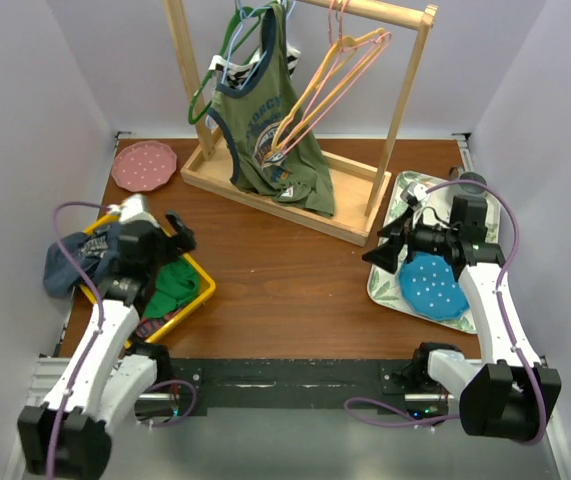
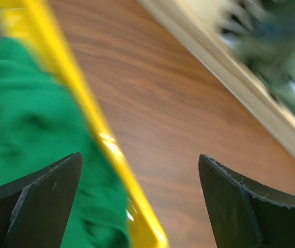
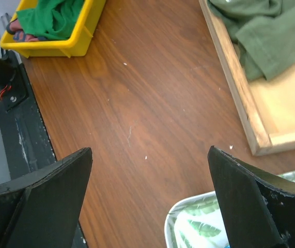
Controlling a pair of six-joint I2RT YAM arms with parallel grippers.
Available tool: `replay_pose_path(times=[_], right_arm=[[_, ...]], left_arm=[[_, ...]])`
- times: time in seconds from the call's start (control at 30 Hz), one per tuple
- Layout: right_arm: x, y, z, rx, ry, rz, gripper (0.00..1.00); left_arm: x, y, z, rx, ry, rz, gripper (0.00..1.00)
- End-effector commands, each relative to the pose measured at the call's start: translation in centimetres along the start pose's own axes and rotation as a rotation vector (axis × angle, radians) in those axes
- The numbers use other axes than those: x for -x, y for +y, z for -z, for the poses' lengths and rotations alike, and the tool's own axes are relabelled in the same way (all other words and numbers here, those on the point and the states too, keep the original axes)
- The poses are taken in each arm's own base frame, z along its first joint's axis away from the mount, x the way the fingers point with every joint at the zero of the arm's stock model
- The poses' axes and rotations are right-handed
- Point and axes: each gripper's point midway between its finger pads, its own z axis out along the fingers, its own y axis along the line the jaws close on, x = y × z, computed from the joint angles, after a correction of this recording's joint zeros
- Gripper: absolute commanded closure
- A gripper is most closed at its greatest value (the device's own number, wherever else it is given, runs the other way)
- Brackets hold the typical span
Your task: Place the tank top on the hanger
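Observation:
The bright green tank top [image 1: 175,287] lies crumpled in a yellow bin [image 1: 203,290] at the left. In the left wrist view the tank top [image 2: 28,134] fills the left side, behind the bin's rim [image 2: 85,98]. My left gripper [image 1: 172,238] [image 2: 139,175] hovers open above that rim, holding nothing. The yellow-orange hanger [image 1: 310,100] hangs on the wooden rack beside a pink one. My right gripper [image 1: 385,250] [image 3: 150,170] is open and empty over the left edge of a leaf-print tray. The right wrist view has the tank top [image 3: 49,18] far off at top left.
The wooden rack's base [image 1: 265,195] [image 3: 235,88] stands at the back with an olive printed top [image 1: 265,120] and a dark green hanger [image 1: 215,70]. A pink plate [image 1: 143,165] sits back left. The leaf tray [image 1: 390,285] [image 3: 188,227] holds a blue plate [image 1: 433,288]. Dark clothes [image 1: 70,260] spill over the bin's left.

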Motion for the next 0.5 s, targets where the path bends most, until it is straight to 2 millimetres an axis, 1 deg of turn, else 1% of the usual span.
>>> replay_pose_path(times=[0.0,0.03,0.07,0.1,0.13,0.17,0.2,0.23,0.27,0.3,0.33,0.37,0.43,0.47], right_arm=[[2.8,0.9,0.4,0.043,-0.068,0.161,0.01],[2.8,0.9,0.4,0.043,-0.067,0.166,0.01],[2.9,1.1,0.6,0.042,-0.066,0.174,0.01],[3.0,1.2,0.6,0.038,-0.067,0.178,0.01],[3.1,1.2,0.7,0.037,-0.067,0.18,0.01],[3.1,1.3,0.7,0.036,-0.067,0.183,0.01],[3.2,1.3,0.8,0.041,-0.068,0.183,0.01],[3.3,1.4,0.7,0.045,-0.069,0.185,0.01],[3.2,1.4,0.7,0.046,-0.068,0.181,0.01],[3.3,1.6,0.7,0.053,-0.069,0.18,0.01],[3.3,1.7,0.7,0.056,-0.069,0.18,0.01],[3.3,1.7,0.7,0.057,-0.069,0.181,0.01],[3.4,1.7,0.7,0.058,-0.07,0.184,0.01],[3.3,1.8,0.7,0.058,-0.069,0.184,0.01]], left_arm=[[3.4,2.5,-2.4,0.025,-0.031,0.274,0.01],[3.0,3.2,-2.6,0.07,0.007,0.286,0.02],[2.5,4.9,-3.5,0.173,0.029,0.288,0.03],[3.6,5.0,-3.7,0.202,0.022,0.297,0.04],[2.9,5.9,-3.7,0.263,0.064,0.293,0.06],[2.3,7.3,-4.2,0.344,0.092,0.279,0.1],[3.1,7.6,-4.3,0.379,0.088,0.272,0.11],[2.4,8.4,-4.2,0.429,0.119,0.259,0.12],[2.2,9.3,-4.5,0.477,0.13,0.239,0.16],[2.3,9.6,-4.6,0.495,0.131,0.227,0.18],[2.4,9.8,-4.7,0.501,0.127,0.217,0.23],[2.4,9.9,-4.8,0.509,0.127,0.209,0.34],[2.7,9.9,-5.0,0.507,0.123,0.202,0.46],[2.7,10.0,-5.0,0.513,0.123,0.197,0.59]])
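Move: The green garment lies bunched in the yellow bin, its middle about 7 cm left of the left hand, 6 cm back and roughly 9 cm below; the bin's middle is some 13 cm left and 8 cm back. The blue denim is about 28 cm left and 2 cm back, and the pink plate about 24 cm ahead and 14 cm left. From the right hand the garment is roughly 48 cm to the left, about level fore and aft, well below. Towards the green garment's far end, beside the bin's inner rim, the left hand sweeps about 9 cm to the left, fast at first, while sinking some 5 cm and easing a little forward. Its wrist swings counter-clockwise and tips further down, and the wide-open fingers draw in to a bit over half open above the cloth and rim; contact can't be made out. ##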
